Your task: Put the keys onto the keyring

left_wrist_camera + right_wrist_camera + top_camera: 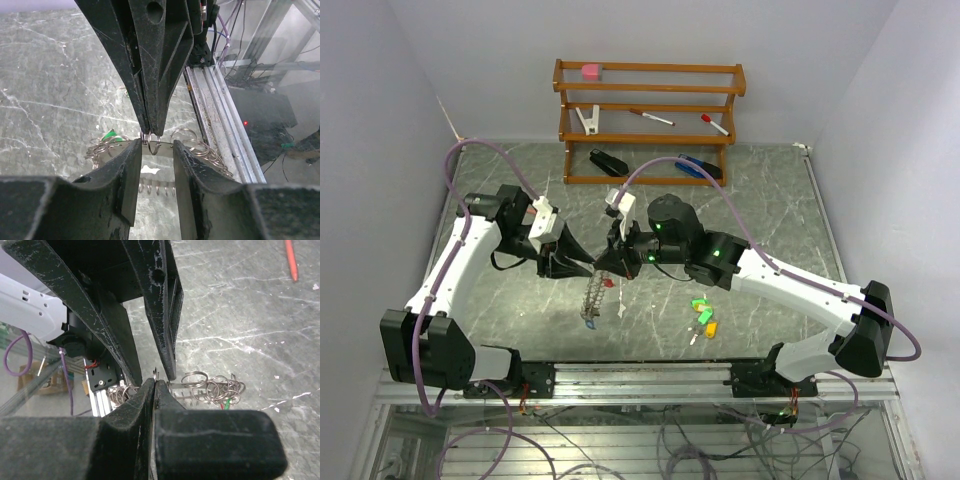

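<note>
Over the table's middle my two grippers meet tip to tip. My right gripper (612,264) (156,382) is shut on a thin split ring (153,144) of the keyring (592,300) (215,388). The keyring is a silvery strip strung with several small rings, and it hangs below the fingers. My left gripper (588,265) (157,147) is open. Its fingers (167,360) stand either side of the right fingertips (152,120) and the pinched ring, clamping nothing. Loose keys lie to the right on the table: green-headed (699,304) and yellow-orange (710,326). A green tag (107,135) shows among the rings.
A wooden rack (650,110) stands at the back with a pink block (591,71), a white clip (588,118) and two red-capped pens (650,117). A black stapler (608,162) and a blue item (695,167) lie before it. An aluminium rail (650,375) edges the near side.
</note>
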Controlling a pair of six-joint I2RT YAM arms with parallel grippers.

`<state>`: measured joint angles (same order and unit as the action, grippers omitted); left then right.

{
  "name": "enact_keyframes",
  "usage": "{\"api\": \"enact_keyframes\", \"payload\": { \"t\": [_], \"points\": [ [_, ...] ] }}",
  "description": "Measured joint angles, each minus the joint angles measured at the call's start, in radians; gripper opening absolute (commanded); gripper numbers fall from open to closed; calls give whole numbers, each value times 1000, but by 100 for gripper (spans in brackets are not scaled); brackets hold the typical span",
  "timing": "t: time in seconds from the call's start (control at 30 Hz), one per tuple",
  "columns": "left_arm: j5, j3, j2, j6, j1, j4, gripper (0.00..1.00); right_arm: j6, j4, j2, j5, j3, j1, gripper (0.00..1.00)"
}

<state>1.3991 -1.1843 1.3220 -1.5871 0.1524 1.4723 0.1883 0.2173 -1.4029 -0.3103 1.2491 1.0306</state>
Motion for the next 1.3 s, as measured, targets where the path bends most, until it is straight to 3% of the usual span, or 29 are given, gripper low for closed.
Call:
{"api": "enact_keyframes", "payload": {
  "t": [0.13, 0.37, 0.43, 0.47, 1.3],
  "points": [
    [2, 2, 0, -8, 0, 3, 28, 4, -7, 0, 0, 0, 2, 0],
    [2, 3, 0, -15, 0, 9, 22, 7, -11, 2, 0, 0, 8, 0],
    [2, 4, 0, -16, 0, 10, 9, 7, -11, 2, 0, 0, 10, 0],
    [2, 4, 0, -16, 0, 12, 7, 7, -11, 2, -1, 0, 11, 0],
    [21, -6, 0, 0, 2, 24, 7, 11, -47, 53, 23, -50, 18, 0]
  ]
}}
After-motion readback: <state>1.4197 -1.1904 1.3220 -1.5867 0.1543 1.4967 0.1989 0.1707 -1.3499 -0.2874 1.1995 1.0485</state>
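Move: Just off both sets of fingertips hangs a small metal ring, still gripped by the right hand: about 1 cm to the left hand's right, level with it and between its open fingers, and some 1 cm left of the right hand. The big keyring disc hangs roughly 7 cm below either hand. The green and yellow keys lie on the table about 27 cm right of the left hand, 2 cm back and 24 cm lower. Closing from nearly half open to almost shut, the left fingers pinch the small metal ring opposite the right fingertips while the left hand itself stays practically in place, without turning. The right hand keeps its grip and eases up and back by about 1 cm. ##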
